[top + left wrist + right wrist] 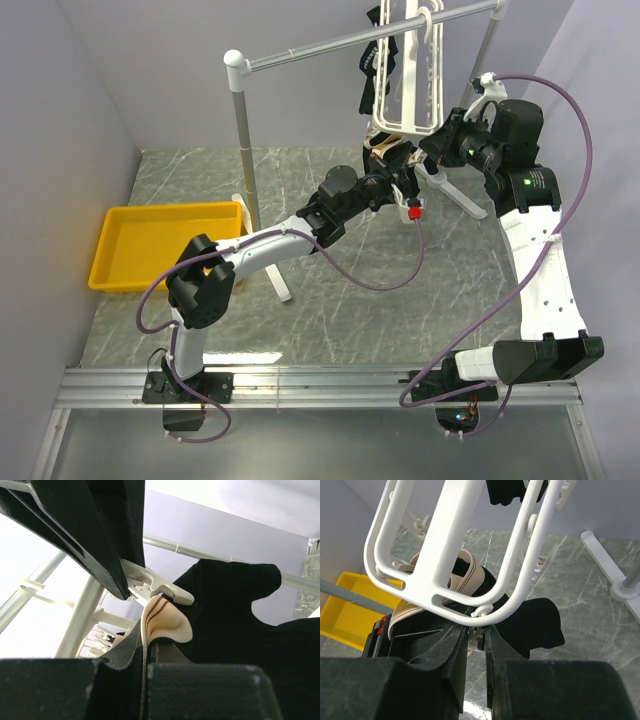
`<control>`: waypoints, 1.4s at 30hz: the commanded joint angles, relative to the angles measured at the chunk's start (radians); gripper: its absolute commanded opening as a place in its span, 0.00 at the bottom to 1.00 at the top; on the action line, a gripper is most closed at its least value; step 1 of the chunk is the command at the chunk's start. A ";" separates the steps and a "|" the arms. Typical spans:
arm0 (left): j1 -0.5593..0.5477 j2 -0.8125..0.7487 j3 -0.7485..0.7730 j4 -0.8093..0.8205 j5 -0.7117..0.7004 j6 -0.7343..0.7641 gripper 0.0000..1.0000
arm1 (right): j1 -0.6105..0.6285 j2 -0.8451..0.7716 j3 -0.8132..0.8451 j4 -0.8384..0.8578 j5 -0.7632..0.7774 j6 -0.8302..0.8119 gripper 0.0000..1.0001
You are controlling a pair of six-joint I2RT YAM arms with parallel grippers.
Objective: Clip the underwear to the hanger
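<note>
The white hanger point(412, 75) hangs from the rail, and its frame point(450, 545) fills the top of the right wrist view. The underwear point(385, 150) hangs bunched under the hanger's lower end, with its tan waistband point(465, 577) and black cloth point(535, 622) showing. My left gripper point(145, 652) is shut on the striped tan waistband point(165, 622), holding it up just below a white clip point(160, 586). My right gripper point(477, 630) is shut on a small white clip point(479, 636) under the frame's bottom corner. In the top view the left gripper point(395, 178) and right gripper point(432, 150) meet at the hanger's bottom.
The grey rail stand point(330, 45) spans the back, with its upright pole point(243, 150) and a white foot point(615, 565) on the marble table. A yellow tray point(160, 245) lies at the left. A small black garment point(378, 70) hangs higher on the hanger.
</note>
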 commanded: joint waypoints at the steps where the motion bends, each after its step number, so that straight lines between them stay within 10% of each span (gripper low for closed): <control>1: -0.013 0.002 0.053 0.040 0.019 -0.027 0.00 | -0.003 0.019 0.041 -0.020 -0.022 -0.001 0.00; 42: -0.011 0.037 0.104 0.026 0.002 -0.024 0.01 | -0.003 0.020 0.081 -0.052 -0.022 0.014 0.54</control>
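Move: The left hand already holds the underwear's waistband. The clip, squeezed between the right fingers, lies some 3 cm to its right, 2 cm ahead and 2 cm higher. From the right hand the clip is right at the fingertips, with the held waistband edge about 3 cm left and 2 cm lower. The hanger's near end hangs about 3 cm ahead, 3 cm left and 4 cm above the right hand. The left hand keeps its pinch on the waistband and feeds it about 1.5 cm to the right into the clip's mouth, edging a little forward on the way and drawing slightly up and back at the last. Meanwhile the right hand stays almost in place just under the hanger's near end, sinking about half a centimetre late on, and spreads its fingers from nearly shut to about half open, releasing its squeeze so that the clip can shut on the band. ##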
